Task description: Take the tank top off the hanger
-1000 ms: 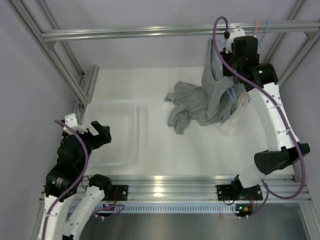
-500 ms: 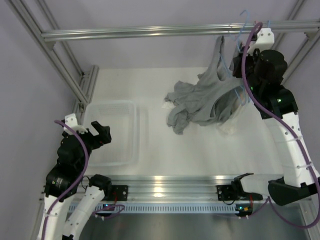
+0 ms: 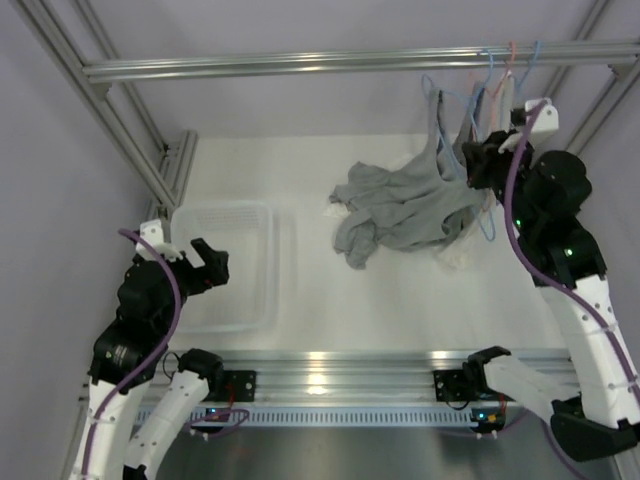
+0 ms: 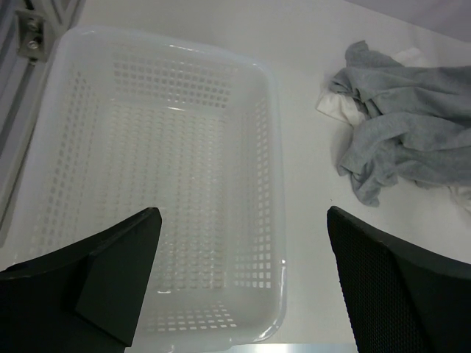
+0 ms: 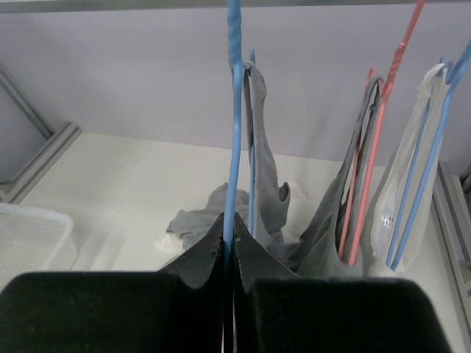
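Observation:
My right gripper (image 5: pixel 229 222) is shut on the wire of a blue hanger (image 5: pixel 234 125), which rises straight up between its fingers. A grey tank top (image 5: pixel 263 169) hangs by one strap from that hanger just behind the wire. In the top view the tank top (image 3: pixel 436 185) stretches from the raised strap down to the table, and the right gripper (image 3: pixel 478 160) sits at its right edge. My left gripper (image 4: pixel 243 220) stands open above a white basket (image 4: pixel 158 95), with nothing between its fingers.
A pile of grey clothes (image 3: pixel 380 210) lies on the table left of the tank top. A red hanger (image 5: pixel 375 147) with a grey garment and another blue hanger (image 5: pixel 423 169) with a white garment hang to the right. A metal rail (image 3: pixel 300 65) crosses overhead.
The right arm has swung right, up and nearer, taking the blue hanger with it and stretching the tank top sideways. The left gripper has shifted slightly.

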You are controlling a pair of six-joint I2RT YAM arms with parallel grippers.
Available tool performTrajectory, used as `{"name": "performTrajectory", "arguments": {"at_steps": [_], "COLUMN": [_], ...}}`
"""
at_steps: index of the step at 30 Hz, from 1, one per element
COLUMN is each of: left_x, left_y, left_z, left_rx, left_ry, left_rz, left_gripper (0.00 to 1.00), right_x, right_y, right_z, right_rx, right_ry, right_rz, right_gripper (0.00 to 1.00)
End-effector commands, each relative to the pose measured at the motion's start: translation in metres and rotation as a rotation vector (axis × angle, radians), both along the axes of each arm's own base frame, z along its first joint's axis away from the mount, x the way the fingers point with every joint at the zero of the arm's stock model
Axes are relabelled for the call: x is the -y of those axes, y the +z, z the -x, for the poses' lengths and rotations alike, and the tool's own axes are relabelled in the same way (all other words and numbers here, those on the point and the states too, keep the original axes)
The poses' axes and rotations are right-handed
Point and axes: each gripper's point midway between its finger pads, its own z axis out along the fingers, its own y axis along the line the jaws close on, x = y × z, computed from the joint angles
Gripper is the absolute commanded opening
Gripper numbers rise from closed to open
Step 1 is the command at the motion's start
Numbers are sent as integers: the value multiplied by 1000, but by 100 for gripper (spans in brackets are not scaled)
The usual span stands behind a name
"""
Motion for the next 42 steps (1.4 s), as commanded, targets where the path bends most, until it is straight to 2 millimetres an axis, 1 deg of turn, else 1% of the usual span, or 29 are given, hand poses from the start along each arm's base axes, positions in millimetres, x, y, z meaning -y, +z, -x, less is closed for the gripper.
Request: {"name": "performTrajectory", "arguments": {"at_steps": [1, 2, 3, 4, 5, 6, 7, 8, 9, 10, 11, 12, 13, 14, 15, 16, 17, 18, 19, 20, 21, 22, 25, 27, 31, 33, 36, 39, 42], "left_x": [39, 50, 66, 90, 104, 120, 140, 154, 171, 180, 209, 233, 247, 272, 291, 302, 328, 333, 340, 346, 357, 359, 361, 357, 360, 362, 369, 373, 378], "left_y": [39, 47, 50, 61, 87, 88, 98, 124, 121, 129, 153, 149, 156, 161, 174, 181, 175, 197, 201, 205, 200, 209, 198, 194, 193, 197, 206, 211, 207], "left_z": [-14, -17, -25, -22, -26, -37, -32, -31, -42, -48, -30, -38, -38, -26, -29, -28, -20, -19, -19, -17, -21, -20, -39, -47, -51, -51, -38, -34, -36], "left_rx": [56, 62, 40, 44, 108, 86, 88, 147, 111, 136, 193, 172, 214, 238, 267, 310, 307, 364, 401, 418, 415, 443, 423, 416, 438, 455, 492, 507, 502], "left_ry": [-187, -238, -306, -431, -499, -565, -686, -762, -805, -803, -905, -925, -948, -966, -973, -980, -1023, -1000, -991, -959, -954, -946, -838, -784, -771, -772, -852, -877, -879], "left_rz": [58, 83, 108, 164, 199, 224, 264, 272, 274, 244, 229, 197, 134, 97, 73, 23, -13, -19, -66, -90, -111, -112, -151, -163, -163, -146, -108, -91, -98], "left_gripper": [99, 99, 99, 99, 99, 99, 99, 99, 99, 99, 99, 99, 99, 99, 99, 95, 92, 90, 89, 89, 88, 86, 80, 78, 73, 73, 73, 74, 74], "right_x": [-1, -1, 0, 2, 2, 1, 0, -1, -2, -2, -3, -4, -6, -7, -7, -8, -8, -9, -11, -13, -14, -13, -9, -9, -17, -19, -18, -20, -21], "right_y": [48, 37, 32, 37, 34, 34, 33, 32, 31, 28, 28, 27, 25, 24, 24, 26, 25, 24, 25, 22, 21, 22, 26, 27, 33, 35, 31, 30, 34], "right_z": [64, 69, 76, 94, 102, 111, 129, 138, 145, 159, 167, 173, 183, 186, 190, 197, 200, 202, 206, 207, 208, 210, 217, 219, 228, 229, 226, 224, 227], "right_rx": [196, 177, 168, 197, 193, 199, 200, 197, 194, 192, 191, 187, 178, 169, 161, 168, 156, 150, 151, 132, 126, 130, 143, 140, 142, 141, 132, 123, 132], "right_ry": [120, 128, 138, 153, 167, 184, 217, 237, 253, 277, 294, 308, 335, 344, 352, 365, 369, 380, 397, 405, 414, 417, 405, 410, 470, 480, 472, 476, 488], "right_rz": [-71, -64, -58, -65, -73, -78, -81, -92, -97, -103, -116, -121, -124, -126, -130, -135, -147, -147, -148, -145, -142, -138, -127, -126, -137, -142, -143, -145, -152], "right_gripper": [0, 0, 0, 0, 0, 0, 0, 0, 0, 0, 0, 0, 0, 0, 0, 0, 0, 0, 0, 0, 0, 0, 0, 0, 0, 0, 0, 0, 0]}}
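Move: The right hand holds the blue hanger; the tank top's left strap on it lies about 17 cm ahead, 8 left and level. The red hanger is some 12 cm ahead and 7 right of that hand, the second blue hanger 12 ahead and 13 right. From the open left hand the strap is about 30 cm ahead, 46 right and 17 up. Right draws the held hanger back some 20 cm while left swings 40 cm right and up towards its strap. ##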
